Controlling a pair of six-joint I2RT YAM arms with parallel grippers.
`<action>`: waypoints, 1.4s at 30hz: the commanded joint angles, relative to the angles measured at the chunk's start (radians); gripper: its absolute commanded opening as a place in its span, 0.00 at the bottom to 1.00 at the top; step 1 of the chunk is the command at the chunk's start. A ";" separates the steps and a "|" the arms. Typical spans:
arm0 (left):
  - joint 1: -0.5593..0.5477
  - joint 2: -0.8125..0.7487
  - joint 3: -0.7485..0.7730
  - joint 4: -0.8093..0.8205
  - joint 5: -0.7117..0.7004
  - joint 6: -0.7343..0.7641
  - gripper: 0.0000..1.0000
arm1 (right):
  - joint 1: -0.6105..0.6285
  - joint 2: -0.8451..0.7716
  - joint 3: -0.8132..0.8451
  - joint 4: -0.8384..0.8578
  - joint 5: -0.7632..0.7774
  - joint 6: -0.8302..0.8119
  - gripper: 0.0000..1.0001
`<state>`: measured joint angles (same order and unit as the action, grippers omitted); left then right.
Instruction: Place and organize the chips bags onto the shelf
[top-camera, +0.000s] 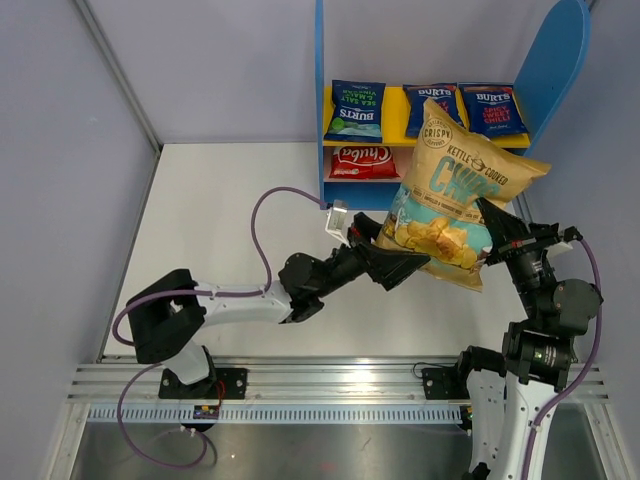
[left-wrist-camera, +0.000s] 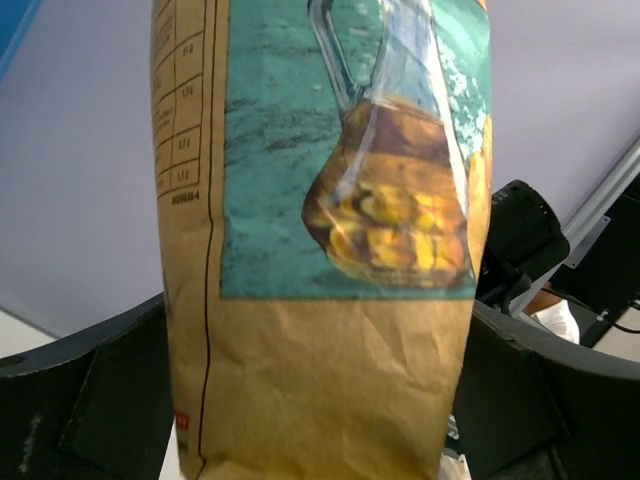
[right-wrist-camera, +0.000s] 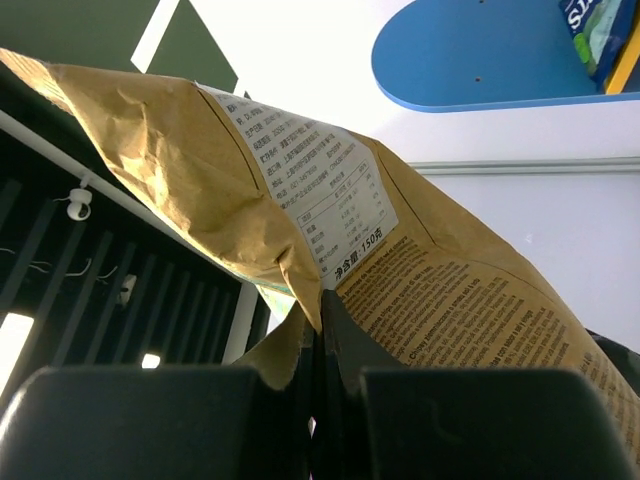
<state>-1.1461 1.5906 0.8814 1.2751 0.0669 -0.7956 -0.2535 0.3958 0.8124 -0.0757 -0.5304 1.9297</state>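
Note:
A large tan-gold chips bag hangs in the air in front of the shelf. My right gripper is shut on the bag's edge, and the right wrist view shows the paper seam pinched between the jaws. My left gripper is open at the bag's lower left. In the left wrist view its fingers stand on either side of the bag's bottom. Three blue Burts bags stand on the yellow upper board. A red Chuba bag lies on the middle board.
The shelf's tall rounded blue side rises just behind the held bag. White table stretches left of the shelf. Grey walls close in both sides. An aluminium rail runs along the near edge by the arm bases.

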 joint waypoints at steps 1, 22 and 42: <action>-0.014 0.028 0.093 0.302 0.030 0.009 0.94 | 0.013 -0.028 -0.005 0.048 -0.008 0.057 0.00; -0.020 -0.225 -0.318 0.268 -0.006 -0.002 0.25 | 0.030 -0.031 -0.019 -0.241 0.058 -0.532 0.82; 0.049 -0.340 -0.621 0.066 -0.145 -0.181 0.18 | 0.030 -0.037 0.268 -0.829 0.412 -1.275 0.90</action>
<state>-1.1191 1.2732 0.2306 1.2186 -0.0219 -0.9527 -0.2272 0.3672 1.0794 -0.8715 -0.1501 0.7300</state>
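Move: The chips bag hangs in the right hand's grip with its lower left edge already between the open left fingers. Its middle lies about 7 cm ahead of the left hand, 10 cm to the right and 6 cm higher. From that hand the red Chuba bag is roughly 28 cm ahead, 5 cm left, 19 cm down, and the green Burts bag 31 cm ahead, 8 cm left, 5 cm down. From the right hand, the chips bag's middle is about 4 cm ahead, 5 cm left and level. The left hand closes its open fingers on the chips bag's lower left edge, barely rising as it does, then carries the bag down about 17 cm and some 10 cm to the left, away from the right hand, while its fingertips tip downward. Once the left grip has closed, the right hand lets go of the bag's right side and opens wide, easing slightly forward as it sinks about 10 cm, then draws back and to the right, its left side rolling down some 60 degrees. ##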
